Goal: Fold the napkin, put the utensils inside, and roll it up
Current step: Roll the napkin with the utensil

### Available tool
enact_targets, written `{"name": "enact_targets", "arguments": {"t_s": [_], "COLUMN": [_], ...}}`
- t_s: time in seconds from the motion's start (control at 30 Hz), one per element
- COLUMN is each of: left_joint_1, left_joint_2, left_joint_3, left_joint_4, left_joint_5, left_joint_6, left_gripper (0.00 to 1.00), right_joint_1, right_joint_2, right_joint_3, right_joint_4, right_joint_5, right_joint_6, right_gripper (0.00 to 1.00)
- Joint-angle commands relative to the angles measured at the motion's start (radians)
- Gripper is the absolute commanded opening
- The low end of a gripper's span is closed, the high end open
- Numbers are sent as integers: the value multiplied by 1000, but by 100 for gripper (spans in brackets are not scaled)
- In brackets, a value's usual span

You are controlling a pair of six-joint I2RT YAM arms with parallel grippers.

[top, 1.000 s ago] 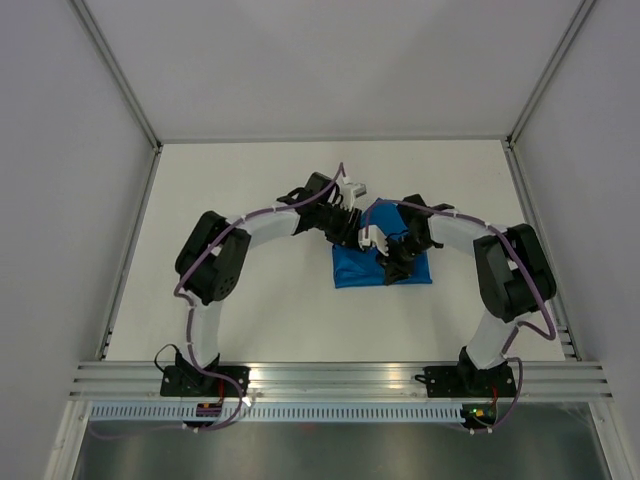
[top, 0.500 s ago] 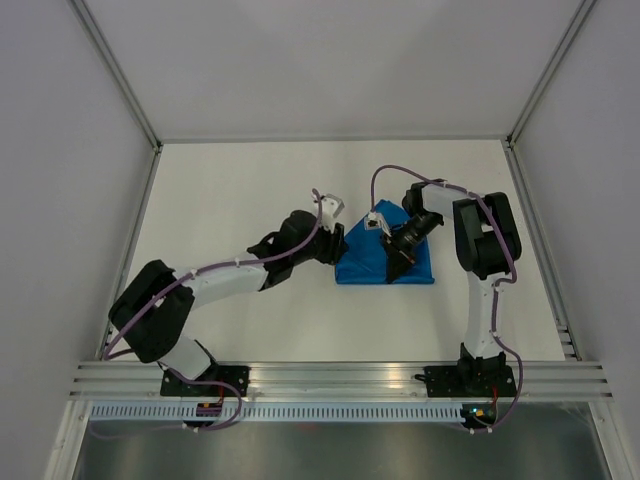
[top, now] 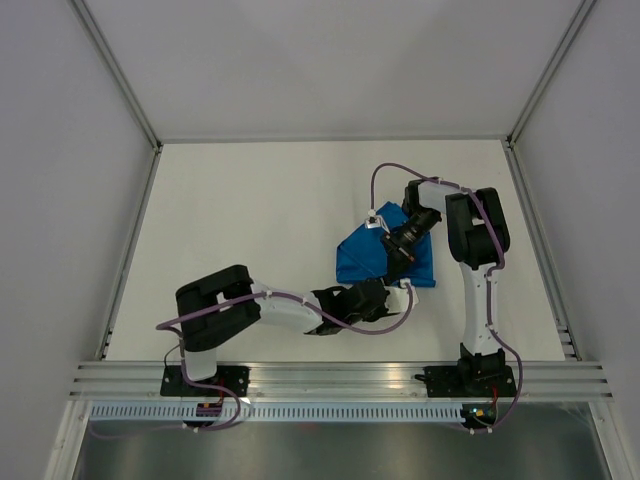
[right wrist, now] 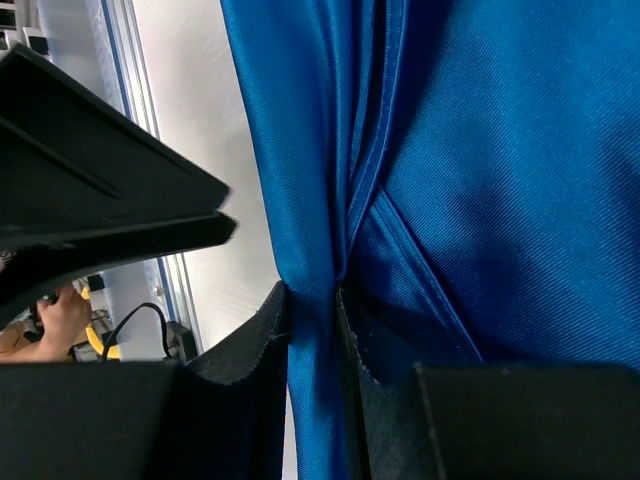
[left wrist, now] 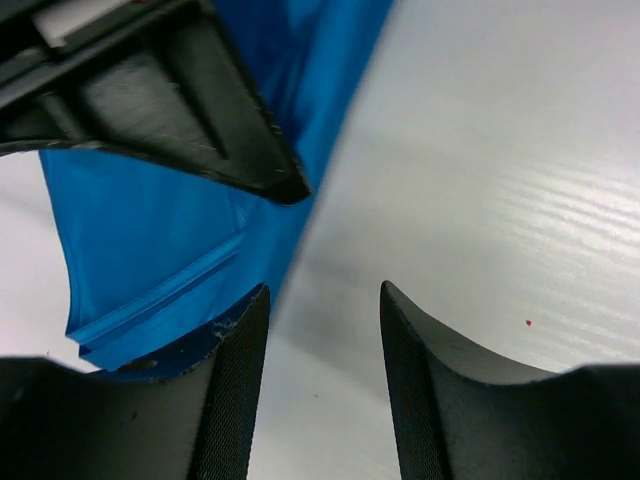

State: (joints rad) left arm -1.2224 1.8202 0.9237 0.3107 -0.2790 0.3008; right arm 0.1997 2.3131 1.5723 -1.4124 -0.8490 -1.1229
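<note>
The bright-blue napkin (top: 360, 262) lies folded right of the table's middle, its far corner drawn up. My right gripper (top: 403, 250) is shut on a bunched fold of the napkin (right wrist: 500, 150), and the cloth fills the right wrist view between the pinching fingers (right wrist: 255, 340). My left gripper (top: 402, 292) sits low at the napkin's near edge. It is open (left wrist: 323, 300) with only bare table between its fingers, and the napkin (left wrist: 150, 250) lies just to its left. The utensils are out of view.
My left forearm (top: 290, 312) stretches low across the table in front of the napkin. A metal rail (top: 340, 380) runs along the near edge. White walls (top: 60, 200) close in the table on three sides.
My left arm swung from the napkin's far-left side round to its near edge and dropped low, its jaws widening. The right gripper kept its hold and stayed in place.
</note>
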Motion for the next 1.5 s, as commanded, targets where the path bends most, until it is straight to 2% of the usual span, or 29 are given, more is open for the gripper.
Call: {"name": "enact_targets", "arguments": {"t_s": [0.0,0.2,0.37,0.63,0.67,0.77,0.83,0.93,1.03,1.17,1.37,1.47], "left_joint_1": [-25,-25,-22,14,15,26,37,52,69,106,161,184], "left_joint_2": [63,137,183,209,212,217,217,218,218,218,221,228], "left_joint_3": [52,72,101,99,96,99,106,125,155,178,205,224], "left_joint_4": [54,137,110,41,34,4,-24,-96,-157,-225,-298,-335], "left_joint_5": [-81,-141,-103,0,9,63,105,185,265,375,512,564], "left_joint_6": [191,280,278,193,186,160,147,126,94,52,-2,-22], "left_gripper": [54,56,55,26,19,12,11,3,2,2,2,2], "right_joint_1": [-5,-9,-16,-19,-20,-20,-23,-23,-28,-40,-78,-103], "right_joint_2": [60,66,77,85,85,85,83,80,69,14,-116,-181], "right_joint_3": [12,22,35,45,45,46,43,40,34,12,-5,-11], "right_joint_4": [98,89,73,58,58,56,56,56,75,128,185,236], "right_joint_5": [100,99,97,96,96,96,96,97,96,91,62,56], "right_joint_6": [-51,-51,-55,-60,-60,-61,-61,-60,-41,4,98,165], "right_gripper": [7,7,7,7,7,7,7,8,16,42,56,57]}}
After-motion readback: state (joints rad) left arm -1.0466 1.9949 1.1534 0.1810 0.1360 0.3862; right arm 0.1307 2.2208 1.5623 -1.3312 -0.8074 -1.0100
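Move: The napkin's rolled near edge lies about 3 cm ahead of the left hand, 2 cm to its right and 3 cm below. The right fingers are already shut on that edge, right at their own hand point. The napkin's flat part has its middle some 10 cm ahead of the left hand, level sideways and 4 cm below; from the right hand it is about 7 cm ahead, 2 cm left and 1 cm below. Left hand eases about 5 cm forward-right and down, pinching the rolled edge; right then lets go, moving forward. ##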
